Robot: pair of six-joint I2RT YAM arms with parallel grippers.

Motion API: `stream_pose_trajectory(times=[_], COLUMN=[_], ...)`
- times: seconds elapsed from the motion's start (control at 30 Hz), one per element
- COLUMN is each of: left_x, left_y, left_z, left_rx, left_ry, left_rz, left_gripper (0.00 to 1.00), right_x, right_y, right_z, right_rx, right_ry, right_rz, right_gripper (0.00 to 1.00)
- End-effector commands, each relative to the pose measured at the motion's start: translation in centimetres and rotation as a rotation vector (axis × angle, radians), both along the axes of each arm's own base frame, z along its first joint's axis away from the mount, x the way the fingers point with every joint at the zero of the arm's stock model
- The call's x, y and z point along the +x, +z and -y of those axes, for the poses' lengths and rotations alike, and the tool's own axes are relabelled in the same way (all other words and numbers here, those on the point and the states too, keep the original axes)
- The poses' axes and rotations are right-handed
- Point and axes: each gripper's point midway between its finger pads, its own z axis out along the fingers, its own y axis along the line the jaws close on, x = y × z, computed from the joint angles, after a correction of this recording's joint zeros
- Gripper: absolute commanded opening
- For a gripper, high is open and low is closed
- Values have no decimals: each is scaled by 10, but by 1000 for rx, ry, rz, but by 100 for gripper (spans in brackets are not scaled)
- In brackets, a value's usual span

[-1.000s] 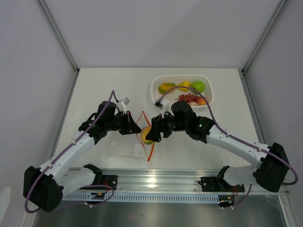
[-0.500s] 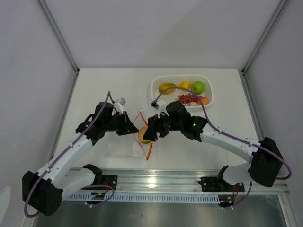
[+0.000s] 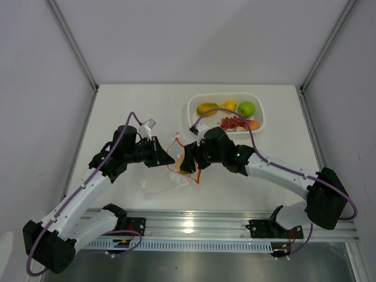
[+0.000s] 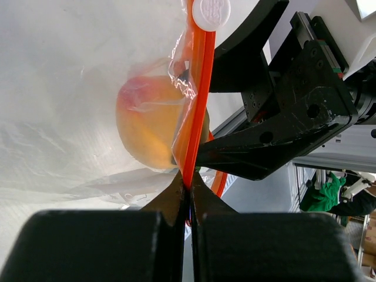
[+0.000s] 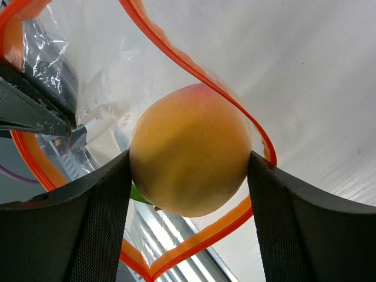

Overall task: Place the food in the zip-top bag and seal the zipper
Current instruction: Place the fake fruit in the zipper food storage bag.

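Note:
My right gripper [image 5: 189, 160] is shut on an orange peach [image 5: 191, 155] and holds it inside the open mouth of the clear zip-top bag [image 5: 282, 76]. The red-orange zipper [image 5: 197, 73] loops round the fruit. My left gripper [image 4: 189, 183] is shut on the zipper strip [image 4: 200, 88], pinching one edge of the mouth. The peach [image 4: 150, 126] shows through the plastic in the left wrist view. From above, both grippers meet over the bag [image 3: 167, 183] at mid-table, the left gripper [image 3: 169, 158] just left of the right gripper [image 3: 188, 164].
A white perforated basket [image 3: 191, 111] stands at the back right. It holds a mango [image 3: 207, 108], a yellow piece [image 3: 228, 106], a green apple [image 3: 246, 108], red grapes [image 3: 234, 122] and an orange fruit [image 3: 252, 124]. A metal rail [image 3: 194, 226] runs along the near edge.
The right gripper has carried the peach a little left and down into the bag's mouth. The left arm has drawn slightly left, and the bag's mouth has spread open.

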Motion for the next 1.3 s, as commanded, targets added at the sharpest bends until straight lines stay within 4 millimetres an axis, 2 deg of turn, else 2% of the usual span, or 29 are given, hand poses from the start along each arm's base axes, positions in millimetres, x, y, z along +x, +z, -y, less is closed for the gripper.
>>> stream_pose_trajectory(times=[0.0, 0.07, 0.13, 0.2, 0.3, 0.47, 0.67, 0.8, 1.13, 1.27], left_x=[-1, -1, -1, 0, 0, 1, 2, 1, 1, 2], left_y=[24, 22, 21, 20, 17, 14, 12, 10, 2, 0], left_z=[7, 7, 7, 6, 5, 5, 6, 6, 5, 6], left_rx=[-56, -55, -54, -52, -48, -46, -49, -48, -39, -39], left_ry=[-24, -20, -18, -14, -9, -5, -7, -8, -2, 0], left_rz=[34, 30, 27, 28, 27, 23, 22, 19, 12, 12], left_gripper=[1, 0, 1, 1, 1, 0, 1, 0, 1, 0], right_x=[7, 7, 5, 4, 3, -1, -1, -1, 3, 3], right_y=[13, 14, 18, 20, 24, 34, 38, 39, 54, 71], right_z=[-12, -15, -18, -18, -16, -11, -9, -10, -5, 0], right_rx=[45, 54, 67, 70, 73, 87, 84, 89, 84, 95], right_ry=[-7, 4, 18, 18, 18, 18, 17, 18, 9, 1], right_rz=[23, 16, 14, 13, 15, 30, 39, 39, 79, 117], right_gripper=[7, 17, 31, 51, 64, 77, 87, 98, 98, 98])
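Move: At the mouth of the bag, the right hand already holds the yellow-orange fake fruit between its fingers; the bag's inside, where it is to go, lies about 4 cm to the left, 3 cm back and 7 cm below. The zipper slider is roughly 9 cm ahead and 4 cm left, slightly lower; the white basket sits about 20 cm ahead and 16 cm right, some 12 cm down. From the left hand that same inside is about 3 cm back, 3 cm right and 8 cm below. Easing barely half a centimetre down and left into the bag mouth, the right hand then spreads its fingers from three-quarters to fully open and lets go of the fruit, and rises straight up, some 3 cm from its lowest point. The left hand stays put, still pinching the orange zipper rim so that the mouth stays open. ##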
